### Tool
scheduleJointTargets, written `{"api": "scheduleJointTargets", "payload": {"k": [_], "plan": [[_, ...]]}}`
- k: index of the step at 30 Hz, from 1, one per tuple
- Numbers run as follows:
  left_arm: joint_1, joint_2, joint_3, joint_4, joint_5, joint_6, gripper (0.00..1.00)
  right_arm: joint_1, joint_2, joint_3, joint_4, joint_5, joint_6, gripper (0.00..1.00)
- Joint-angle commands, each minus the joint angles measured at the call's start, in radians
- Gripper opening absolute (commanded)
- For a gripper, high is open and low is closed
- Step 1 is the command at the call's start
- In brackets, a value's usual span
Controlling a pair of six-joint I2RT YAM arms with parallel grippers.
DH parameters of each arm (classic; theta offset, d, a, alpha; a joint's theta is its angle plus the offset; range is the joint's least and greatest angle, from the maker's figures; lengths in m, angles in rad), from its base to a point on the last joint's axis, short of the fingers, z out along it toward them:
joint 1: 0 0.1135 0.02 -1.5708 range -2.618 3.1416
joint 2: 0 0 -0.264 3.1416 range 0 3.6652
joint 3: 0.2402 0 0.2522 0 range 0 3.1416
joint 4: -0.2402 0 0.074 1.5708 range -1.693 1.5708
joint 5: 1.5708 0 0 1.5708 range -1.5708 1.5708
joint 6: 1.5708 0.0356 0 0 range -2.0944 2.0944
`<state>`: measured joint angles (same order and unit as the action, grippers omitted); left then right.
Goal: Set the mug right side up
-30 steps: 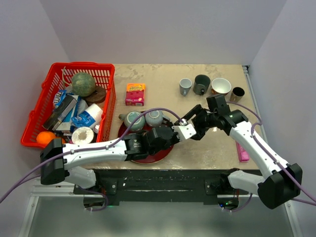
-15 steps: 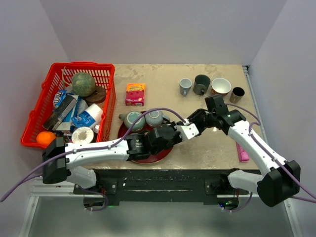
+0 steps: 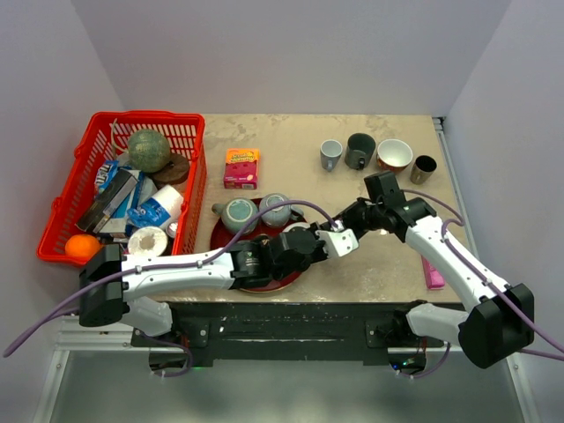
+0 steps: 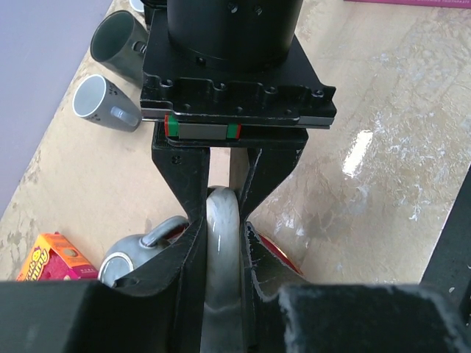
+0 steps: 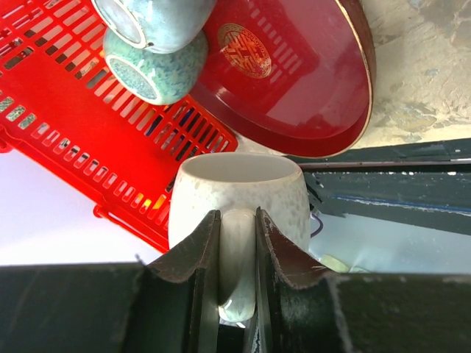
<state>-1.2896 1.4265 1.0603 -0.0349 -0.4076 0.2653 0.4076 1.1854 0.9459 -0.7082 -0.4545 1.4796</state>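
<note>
The mug [image 5: 235, 195] is white with grey speckles and hangs in the air between my two arms, just right of the red tray [image 3: 218, 236]. In the top view it shows as a white shape [image 3: 340, 241]. My left gripper [image 4: 223, 220] is shut on its curved handle [image 4: 223, 246]. My right gripper [image 5: 236, 217] comes from the other side, and its jaws press both sides of the same handle [image 5: 237, 265]. The mug's open mouth faces toward the right wrist camera.
Two teal cups [image 3: 240, 214] [image 3: 274, 209] lie on the red tray. A red basket [image 3: 145, 115] full of items stands at the left. An orange box [image 3: 241, 167] lies mid-table. Several cups [image 3: 359, 151] line the back right. A pink object [image 3: 433, 271] lies at the right edge.
My right gripper has closed from wide open onto the mug's handle. Both grippers and the mug have stayed nearly in place.
</note>
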Motion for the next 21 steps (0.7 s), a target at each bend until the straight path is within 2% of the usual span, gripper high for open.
{"api": "scheduleJointTargets", "payload": {"k": [1,3,4,6,7,10,13,17,19,21], "plan": [[-0.008,-0.011,0.063,0.122,-0.02,-0.034,0.05,0.008,-0.023,0.001,0.064,0.008,0.024,0.0],[-0.008,-0.011,0.063,0.115,-0.02,-0.043,0.14,0.007,-0.029,-0.001,0.084,0.014,0.025,0.0],[-0.008,-0.012,0.061,0.106,-0.02,-0.057,0.27,0.007,-0.038,-0.002,0.093,0.017,0.025,0.0],[-0.008,-0.018,0.056,0.096,-0.014,-0.07,0.42,0.007,-0.044,0.007,0.111,0.049,0.012,0.0],[-0.008,-0.021,0.052,0.084,-0.001,-0.086,0.57,0.007,-0.049,0.013,0.108,0.062,0.004,0.0],[-0.008,-0.032,0.049,0.049,0.055,-0.129,0.75,0.007,-0.064,0.024,0.128,0.098,-0.008,0.0],[-0.008,-0.044,0.046,0.003,0.079,-0.178,0.82,0.008,-0.081,0.019,0.15,0.123,-0.01,0.0],[-0.007,-0.099,0.037,-0.033,0.078,-0.244,0.88,0.005,-0.096,0.021,0.206,0.177,-0.048,0.0],[-0.007,-0.127,0.033,-0.055,0.076,-0.258,0.89,0.005,-0.109,0.036,0.228,0.227,-0.128,0.0],[-0.001,-0.161,0.044,-0.101,0.063,-0.297,0.9,0.007,-0.121,0.073,0.231,0.341,-0.218,0.0]]}}
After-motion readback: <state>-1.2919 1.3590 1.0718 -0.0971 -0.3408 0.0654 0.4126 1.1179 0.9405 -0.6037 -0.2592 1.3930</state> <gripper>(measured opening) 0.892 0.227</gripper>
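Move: The mug is held by its handle in both grippers, its body some 4 cm left, 2 cm ahead and 3 cm below the right hand; from the left hand it lies roughly 3 cm ahead, 3 cm left and 5 cm lower. From the right hand, the blue-grey mug on the tray sits about 9 cm ahead and 14 cm left, the small mug about 25 cm ahead and 1 cm right, and the dark mug beside it about 25 cm ahead and 9 cm right, all some 14 cm down. The left fingers spread nearly full open and let go of the mug's handle, that hand drawing back about 2 cm towards its base and finally rising a little, its wrist tipping some 10 degrees nose-down. The right fingers keep their pinch on the handle and, once the left ones begin to open, carry the mug about 3 cm forward with some drift right and, late on, up, the wrist tilting the fingertips up about 15 degrees. ##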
